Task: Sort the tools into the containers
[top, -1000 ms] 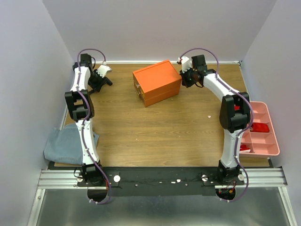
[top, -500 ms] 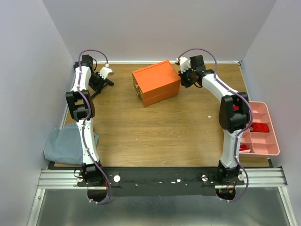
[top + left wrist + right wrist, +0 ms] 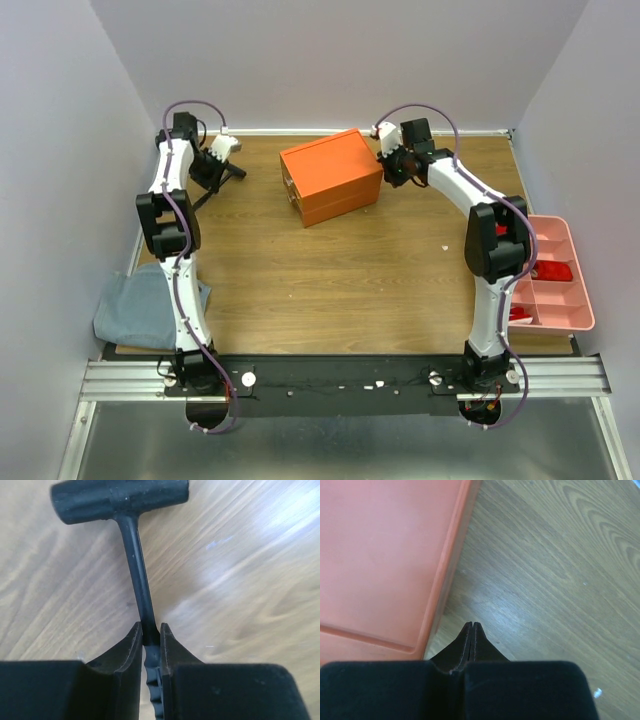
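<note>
A black mallet is held just above the wooden table at the far left, its thin shaft [image 3: 140, 580] running between my left gripper's [image 3: 149, 629] jaws. Those jaws are shut on the shaft. In the top view the left gripper [image 3: 222, 165] is low over the far left of the table. The orange box [image 3: 332, 176] stands at the far middle. My right gripper [image 3: 473, 625] is shut and empty, its tips against the orange box's [image 3: 385, 555] right side. The pink tray [image 3: 556, 326] sits at the right edge with red-handled tools [image 3: 553, 270] in it.
A grey-blue cloth [image 3: 135, 310] lies at the near left, beside the left arm's base. Purple walls close in the table at the back and on both sides. The right arm [image 3: 490, 240] arches over the table's right part, next to the tray.
The left gripper's jaws have closed onto the mallet's shaft. The right gripper has crept a little left, pushing the orange box with it.
</note>
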{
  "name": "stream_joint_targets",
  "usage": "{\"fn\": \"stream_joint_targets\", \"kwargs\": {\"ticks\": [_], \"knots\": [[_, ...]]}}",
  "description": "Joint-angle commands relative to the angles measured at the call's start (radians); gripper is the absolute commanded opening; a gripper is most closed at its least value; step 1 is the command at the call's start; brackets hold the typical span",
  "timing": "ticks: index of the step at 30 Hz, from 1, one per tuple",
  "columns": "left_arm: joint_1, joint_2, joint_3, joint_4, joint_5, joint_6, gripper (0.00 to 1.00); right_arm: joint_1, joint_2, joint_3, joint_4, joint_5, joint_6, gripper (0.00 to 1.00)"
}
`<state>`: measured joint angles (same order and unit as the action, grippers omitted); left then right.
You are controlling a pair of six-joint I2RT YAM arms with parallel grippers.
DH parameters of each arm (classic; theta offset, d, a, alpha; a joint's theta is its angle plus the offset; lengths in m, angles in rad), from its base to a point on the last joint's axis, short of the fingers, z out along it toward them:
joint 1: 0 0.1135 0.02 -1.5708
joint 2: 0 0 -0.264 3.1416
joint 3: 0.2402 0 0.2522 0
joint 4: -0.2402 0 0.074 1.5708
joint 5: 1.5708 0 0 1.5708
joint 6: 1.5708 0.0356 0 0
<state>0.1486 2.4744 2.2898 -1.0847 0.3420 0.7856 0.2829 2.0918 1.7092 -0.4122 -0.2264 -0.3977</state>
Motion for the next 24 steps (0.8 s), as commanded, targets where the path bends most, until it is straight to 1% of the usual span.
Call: {"fn": "stream_joint_targets", "kwargs": {"ticks": [1, 2, 3, 4, 5, 6, 7, 8, 10, 13, 14, 17, 20, 24], "knots": [[-0.085, -0.264, -0.023, 0.153, 0.156, -0.131, 0.0, 0.027, -0.05, -0.046, 0.045, 0.162, -0.053, 0.01], [-0.124, -0.284, -0.02, 0.161, 0.169, -0.138, 0.0, 0.024, -0.053, -0.052, 0.062, 0.247, -0.065, 0.01], [-0.145, -0.319, -0.013, 0.173, 0.167, -0.137, 0.0, 0.018, -0.064, -0.06, 0.081, 0.266, -0.076, 0.01], [-0.162, -0.333, -0.004, 0.177, 0.169, -0.14, 0.0, 0.006, -0.071, -0.072, 0.09, 0.285, -0.082, 0.07], [-0.213, -0.345, 0.011, 0.18, 0.169, -0.146, 0.0, -0.001, -0.081, -0.077, 0.095, 0.307, -0.082, 0.18], [-0.231, -0.365, 0.022, 0.19, 0.17, -0.164, 0.0, -0.008, -0.088, -0.08, 0.095, 0.312, -0.082, 0.36], [-0.25, -0.374, 0.031, 0.2, 0.166, -0.181, 0.0, -0.019, -0.102, -0.082, 0.09, 0.314, -0.085, 0.63], [-0.268, -0.384, 0.042, 0.207, 0.167, -0.193, 0.0, -0.022, -0.108, -0.086, 0.089, 0.331, -0.084, 0.71], [-0.31, -0.407, 0.046, 0.247, 0.172, -0.249, 0.0, -0.034, -0.127, -0.094, 0.087, 0.329, -0.079, 0.81], [-0.353, -0.413, 0.065, 0.293, 0.18, -0.313, 0.0, -0.044, -0.147, -0.109, 0.085, 0.326, -0.056, 0.9], [-0.362, -0.408, 0.086, 0.298, 0.181, -0.327, 0.0, -0.044, -0.163, -0.112, 0.082, 0.319, -0.052, 0.91], [-0.392, -0.375, 0.12, 0.307, 0.187, -0.374, 0.0, -0.044, -0.208, -0.146, 0.084, 0.312, -0.041, 0.94], [-0.423, -0.341, 0.117, 0.339, 0.199, -0.42, 0.0, -0.047, -0.248, -0.192, 0.098, 0.306, -0.035, 0.94], [-0.469, -0.292, 0.096, 0.359, 0.2, -0.407, 0.0, -0.048, -0.308, -0.25, 0.095, 0.273, -0.027, 0.94]]}}
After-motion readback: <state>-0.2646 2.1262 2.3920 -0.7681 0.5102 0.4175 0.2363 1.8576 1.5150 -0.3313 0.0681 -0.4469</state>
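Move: The hammer is already pinched by its handle in my left hand, head about 5 cm ahead and 7 cm to the right. From that hand the orange box sits some 38 cm to the right, 1 cm farther out and 3 cm higher. My empty right hand has the hammer grip some 55 cm to its left and 6 cm lower, the box 17 cm left and 3 cm below, and the pink tray roughly 39 cm right and 25 cm back. I sweep the hammer up from table level and across to the right towards the orange box with my left hand, some 27 cm each way, sinking slightly at the end, keeping my grip while the fingers tip up and forward about 40 degrees. Meanwhile my shut right hand draws off to the right, away from the box, about 8 cm, then climbs 5 cm, spreading its fingers almost fully and tilting slightly. ##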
